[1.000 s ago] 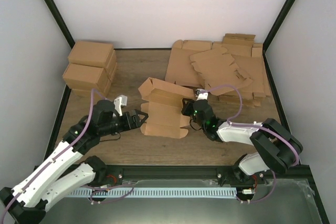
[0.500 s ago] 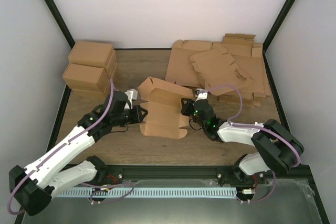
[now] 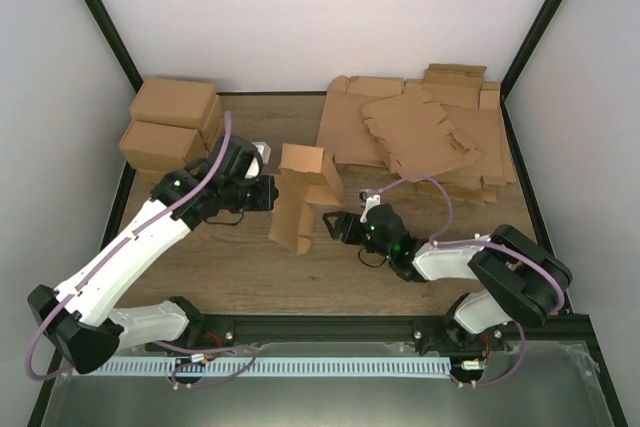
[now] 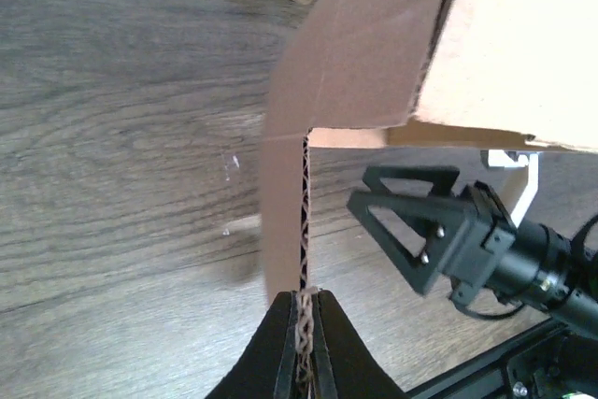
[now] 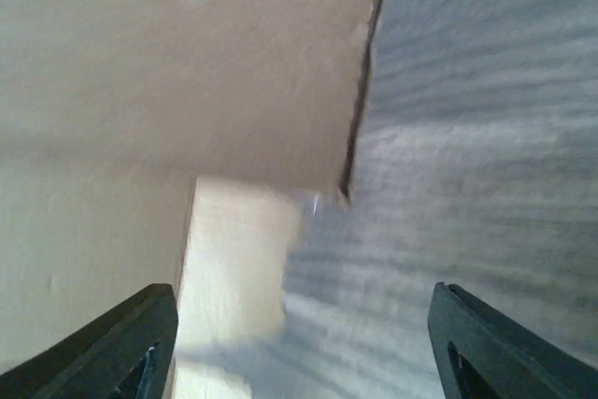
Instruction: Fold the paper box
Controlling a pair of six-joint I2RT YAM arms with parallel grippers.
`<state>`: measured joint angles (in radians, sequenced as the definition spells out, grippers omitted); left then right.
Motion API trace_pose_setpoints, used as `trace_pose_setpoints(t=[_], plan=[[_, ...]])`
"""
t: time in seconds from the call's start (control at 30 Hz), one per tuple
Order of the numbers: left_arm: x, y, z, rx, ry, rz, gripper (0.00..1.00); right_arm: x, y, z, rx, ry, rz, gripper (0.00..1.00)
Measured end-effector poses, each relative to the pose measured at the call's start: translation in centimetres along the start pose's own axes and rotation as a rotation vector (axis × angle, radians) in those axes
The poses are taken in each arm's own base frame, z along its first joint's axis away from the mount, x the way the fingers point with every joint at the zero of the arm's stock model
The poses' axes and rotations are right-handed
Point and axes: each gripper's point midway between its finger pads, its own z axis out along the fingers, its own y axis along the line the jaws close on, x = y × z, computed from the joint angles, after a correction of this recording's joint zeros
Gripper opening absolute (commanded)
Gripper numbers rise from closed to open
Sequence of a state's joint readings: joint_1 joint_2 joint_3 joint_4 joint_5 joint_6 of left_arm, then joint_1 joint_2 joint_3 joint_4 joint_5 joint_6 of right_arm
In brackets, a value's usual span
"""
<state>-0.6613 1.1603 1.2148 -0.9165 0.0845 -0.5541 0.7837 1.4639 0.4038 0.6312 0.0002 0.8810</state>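
The paper box (image 3: 303,197) is a partly folded brown cardboard piece, tipped up on edge at the table's middle. My left gripper (image 3: 268,193) is shut on its left flap; in the left wrist view the corrugated edge (image 4: 304,231) runs straight down between the closed fingertips (image 4: 290,343). My right gripper (image 3: 334,227) stands open just right of the box and below it, not touching it. From the left wrist its open black jaws (image 4: 411,231) show beside the flap. In the right wrist view the box (image 5: 187,63) fills the upper left, ahead of the open gripper (image 5: 299,352).
Folded brown cartons (image 3: 172,130) are stacked at the back left. A pile of flat cardboard blanks (image 3: 420,132) lies at the back right. Bare wooden tabletop (image 3: 250,272) lies in front of the box. Black frame posts and white walls close in the sides.
My left gripper closed on the box's left flap and swung it up on edge, toward the left. My right gripper let go of the box, opened and drew back toward the near side.
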Motion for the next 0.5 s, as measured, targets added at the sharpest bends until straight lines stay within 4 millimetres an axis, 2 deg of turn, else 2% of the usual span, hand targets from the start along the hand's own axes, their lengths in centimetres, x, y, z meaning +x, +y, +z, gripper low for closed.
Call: trace_pose_setpoints(t=[0.1, 0.2, 0.4, 0.5], plan=[[-0.5, 0.2, -0.2, -0.044, 0.019, 0.018, 0.04, 1.8, 0.4, -1.1, -0.043, 0.069, -0.022, 0.91], [-0.5, 0.8, -0.4, -0.096, 0.049, 0.037, 0.04, 3.0, 1.0, -2.7, -0.096, 0.115, -0.038, 0.94], [0.3, 2.0, -0.4, -0.184, 0.135, 0.072, 0.04, 4.8, 1.4, -6.5, -0.175, 0.180, -0.066, 0.95], [0.6, 2.4, -0.6, -0.218, 0.166, 0.083, 0.04, 4.8, 1.9, -7.6, -0.190, 0.205, -0.101, 0.93]])
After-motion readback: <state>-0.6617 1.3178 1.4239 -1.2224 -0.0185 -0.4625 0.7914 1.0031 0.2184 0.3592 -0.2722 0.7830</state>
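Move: The box is already pinched by its left edge in the left hand; its middle lies about 6 cm to that hand's right, some 4 cm ahead and 6 cm lower. From the left hand, the stack of folded boxes stands roughly 25 cm ahead, 21 cm to the left and 14 cm lower. The right hand is just clear of the box, whose middle is about 4 cm to its left, 2 cm ahead and 8 cm above; the flat cardboard pile lies about 30 cm ahead of that hand, 18 cm to its right and 8 cm lower. Still pinching the box's edge, the left hand eases about 2.5 cm left while rolling its left side up some 15 degrees, ending a touch lower. The right hand, holding nothing, pulls quickly back towards its base, away from the box, drifting slightly right, rising a little and turning counter-clockwise as its fingers finish opening wide. ##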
